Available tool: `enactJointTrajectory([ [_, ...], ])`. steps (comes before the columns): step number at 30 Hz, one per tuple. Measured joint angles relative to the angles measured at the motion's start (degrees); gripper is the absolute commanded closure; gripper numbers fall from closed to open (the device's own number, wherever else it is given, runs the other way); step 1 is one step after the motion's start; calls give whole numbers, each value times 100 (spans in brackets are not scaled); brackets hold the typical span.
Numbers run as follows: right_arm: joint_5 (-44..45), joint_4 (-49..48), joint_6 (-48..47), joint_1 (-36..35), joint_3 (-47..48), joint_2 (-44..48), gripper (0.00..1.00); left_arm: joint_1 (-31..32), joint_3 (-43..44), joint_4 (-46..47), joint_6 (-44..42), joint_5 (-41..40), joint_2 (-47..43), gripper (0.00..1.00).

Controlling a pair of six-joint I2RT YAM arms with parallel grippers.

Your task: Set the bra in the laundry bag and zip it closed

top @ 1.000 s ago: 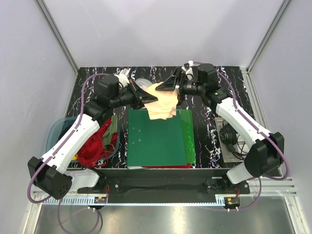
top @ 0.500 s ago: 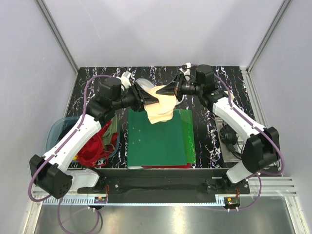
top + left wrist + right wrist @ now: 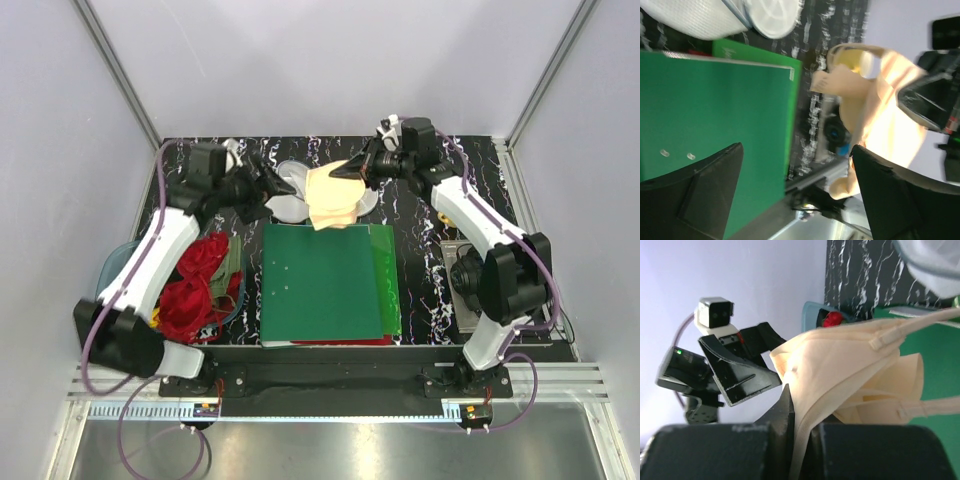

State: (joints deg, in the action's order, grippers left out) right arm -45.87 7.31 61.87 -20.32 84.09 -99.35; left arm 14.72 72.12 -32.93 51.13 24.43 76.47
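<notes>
The pale peach bra (image 3: 332, 197) hangs from my right gripper (image 3: 350, 171), which is shut on its edge above the back of the table. In the right wrist view the bra (image 3: 860, 365) runs between the shut fingers of the gripper (image 3: 801, 410). The white mesh laundry bag (image 3: 285, 205) lies under and just left of the bra, behind the green folder (image 3: 320, 280). My left gripper (image 3: 270, 186) is open and empty, left of the bra and over the bag. In the left wrist view (image 3: 797, 150) its jaws stand wide apart, with the bra (image 3: 875, 100) beyond them and the bag (image 3: 700, 17) at top left.
A red cloth (image 3: 195, 290) lies in a translucent blue tub (image 3: 118, 262) at the left. A grey block with a black round part (image 3: 468, 280) sits at the right edge. The enclosure walls stand close behind the table.
My left gripper has let go of the bra and drawn back to the left. My right gripper has carried the bra a little further back, off the folder's far edge.
</notes>
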Motion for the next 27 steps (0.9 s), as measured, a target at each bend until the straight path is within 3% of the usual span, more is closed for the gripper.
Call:
enactJointTrajectory([
  [8,249,262,-262,166,1231,-1119,100,17,2153,-708,-1198,-584,2334,10],
  [12,275,363,-280,319,2072,-1939,100,-24,3512,-1250,-1659,-1023,3646,15],
  [16,269,369,-330,400,2907,-2730,100,-184,4006,-1528,-1834,-1187,4339,23],
  [20,203,385,-348,404,3567,-3366,100,-372,4339,-1709,-1902,-1217,4802,37],
  [27,-9,417,-365,376,4723,-4356,100,-498,4776,-1718,-1921,-1108,5370,85],
])
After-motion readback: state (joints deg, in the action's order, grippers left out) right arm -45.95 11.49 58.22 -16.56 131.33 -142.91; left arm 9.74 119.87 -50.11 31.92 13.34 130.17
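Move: The laundry bag's open pouch lies about 20 cm ahead of the empty left hand, 2 cm to its left and 19 cm below. From that hand, the bag's round mesh lid is some 21 cm ahead and 10 cm right, the green folder's middle about 3 cm back and 4 cm right, both near table height, and the bra roughly 2 cm ahead, 9 cm right and slightly lower. From the right hand, holding the bra, the pouch is about 15 cm ahead, 8 cm left and 22 cm down. The left hand reaches forward about 18 cm and down 15 cm to the pouch's raised blue rim, mostly forward at first, then sinking steeply with a slight shift left, its wrist turning some 25 degrees to point the fingers more downward while they close from wide to about a third around the rim's near-left corner. The right hand keeps its pinch on the bra and carries it forward about as far while lowering it roughly 9 cm towards the bag. ##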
